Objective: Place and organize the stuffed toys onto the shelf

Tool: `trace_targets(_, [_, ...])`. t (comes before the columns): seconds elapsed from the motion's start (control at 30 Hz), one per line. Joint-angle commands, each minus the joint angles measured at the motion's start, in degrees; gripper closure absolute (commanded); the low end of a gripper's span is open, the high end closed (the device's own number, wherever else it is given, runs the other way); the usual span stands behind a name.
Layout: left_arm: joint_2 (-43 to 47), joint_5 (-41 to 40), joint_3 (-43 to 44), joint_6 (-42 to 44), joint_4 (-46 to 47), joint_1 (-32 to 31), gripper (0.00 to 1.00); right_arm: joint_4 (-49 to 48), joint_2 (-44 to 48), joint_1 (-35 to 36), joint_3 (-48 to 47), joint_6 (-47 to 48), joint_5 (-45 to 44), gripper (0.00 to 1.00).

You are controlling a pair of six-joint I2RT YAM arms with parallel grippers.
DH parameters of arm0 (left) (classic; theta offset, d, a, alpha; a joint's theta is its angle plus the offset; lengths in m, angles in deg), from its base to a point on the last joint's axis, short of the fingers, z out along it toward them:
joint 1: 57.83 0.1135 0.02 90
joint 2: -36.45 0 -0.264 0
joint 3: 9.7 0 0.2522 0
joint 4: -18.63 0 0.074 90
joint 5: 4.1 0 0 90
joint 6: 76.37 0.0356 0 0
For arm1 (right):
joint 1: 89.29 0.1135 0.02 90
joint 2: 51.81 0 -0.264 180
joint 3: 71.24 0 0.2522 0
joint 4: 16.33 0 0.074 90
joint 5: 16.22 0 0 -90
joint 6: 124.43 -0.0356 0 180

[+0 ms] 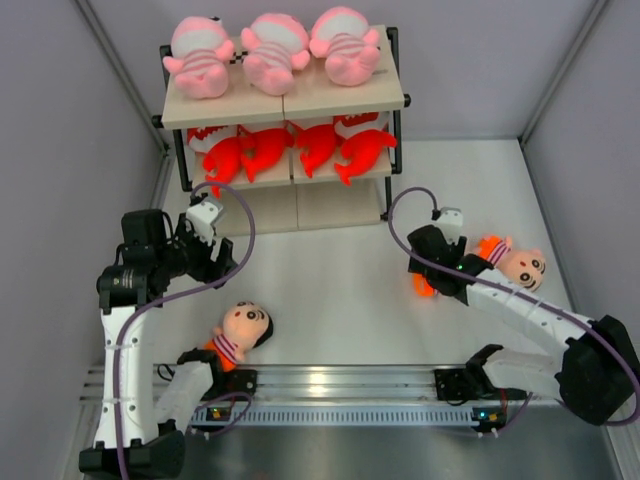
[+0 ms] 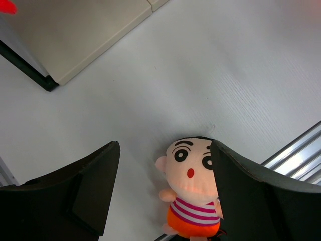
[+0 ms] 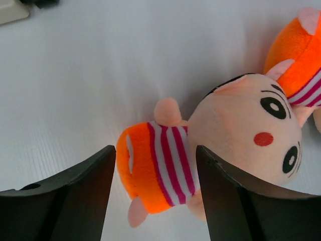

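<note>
The shelf (image 1: 300,100) stands at the back. Three pink striped babies (image 1: 275,50) lie on its top board and several red-orange sharks (image 1: 300,148) on the middle board. The bottom board (image 1: 300,205) is bare. My right gripper (image 1: 432,272) is open and low, its fingers either side of a boy doll's striped body (image 3: 160,165). A second boy doll (image 1: 518,264) lies right beside it, its shorts (image 3: 296,55) in the right wrist view. My left gripper (image 1: 212,255) is open and empty, above the table. A third boy doll (image 1: 240,335) lies below it, seen between the fingers (image 2: 193,175).
The shelf's bottom board corner (image 2: 75,35) shows at the left wrist view's top left. An aluminium rail (image 1: 330,380) carrying the arm bases runs along the near edge. Grey walls enclose the table on both sides. Purple cables (image 1: 400,235) loop from both wrists.
</note>
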Motion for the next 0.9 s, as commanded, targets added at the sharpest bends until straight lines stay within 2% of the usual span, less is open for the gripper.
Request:
trace_targets(0.0, [0.50,0.02,-0.41,0.63,0.08,0.05,0.21,3.24,-2.71,3.18,-4.13,0.52,-4.74,0.35])
trace_targets(0.23, [0.15,-0.25,-0.76,0.80,0.00,-0.03,0.21,4.83,-4.13,6.43,-1.94,-1.24,-1.24,0.37])
trace_targets(0.3, [0.33,-0.16,-0.94,0.80,0.08,-0.03,0.21,4.39,-4.56,6.43,-1.06,-0.81,-0.96,0.41])
trace_targets(0.37, [0.42,-0.24,-1.11,0.89,0.08,0.05,0.21,4.13,-5.62,6.43,-0.44,-0.37,-0.96,0.49])
trace_targets(0.4, [0.42,-0.25,-1.03,0.80,0.08,-0.03,0.21,3.95,-6.06,6.43,-0.44,0.07,-0.88,0.62])
trace_targets(0.47, [0.50,-0.33,-1.03,0.72,0.08,-0.03,0.21,3.60,-7.02,6.43,-0.79,0.95,-0.35,0.75])
trace_targets(0.5, [0.59,-0.25,-0.94,0.63,0.08,-0.03,0.21,3.51,-7.20,6.43,-0.97,2.00,0.26,0.86])
trace_targets(0.6, [0.77,-0.33,-0.94,0.63,0.08,0.05,0.21,1.76,-6.42,7.13,-2.02,6.11,2.19,1.00])
trace_targets(0.67, [0.77,-0.42,-1.02,0.80,0.00,-0.03,0.21,-0.43,-5.01,8.27,-2.72,10.16,3.69,1.00])
trace_targets(0.73, [0.77,-0.33,-1.11,1.07,0.08,0.05,0.21,-5.26,-3.87,12.21,-3.25,18.68,6.59,1.00])
trace_targets(0.8, [0.77,-0.16,-1.20,1.16,0.08,0.05,0.21,-7.73,-3.78,18.86,-4.83,28.13,8.60,1.00])
trace_targets(0.87, [0.77,0.10,-1.29,1.24,0.08,0.05,0.21,-11.07,-4.56,23.11,-7.29,33.80,11.85,1.00])
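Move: The boy-faced stuffed toy in orange shorts lies just under the right hand, its middle about 2 cm back, 2 cm to the right and 3 cm below, with its striped middle between the open fingers and its head pointing right. The other boy toy lies some 14 cm to the right, level with the hand, and the shelf's near right leg stands about 10 cm ahead and 10 cm to the left. From the left hand, the toy aimed at is roughly 40 cm to the right, 4 cm farther out and 18 cm lower. The right hand first sinks about 3 cm, easing slightly back and left, and shuts its already open fingers fully, pinching the toy around the seam between orange shorts and striped shirt. With that pinch kept, it then swings away to the left by some 7 cm, drawing back and rising a little and speeding up as the wrist turns roughly 30 degrees counter-clockwise, taking the toy away from the other boy toy. ##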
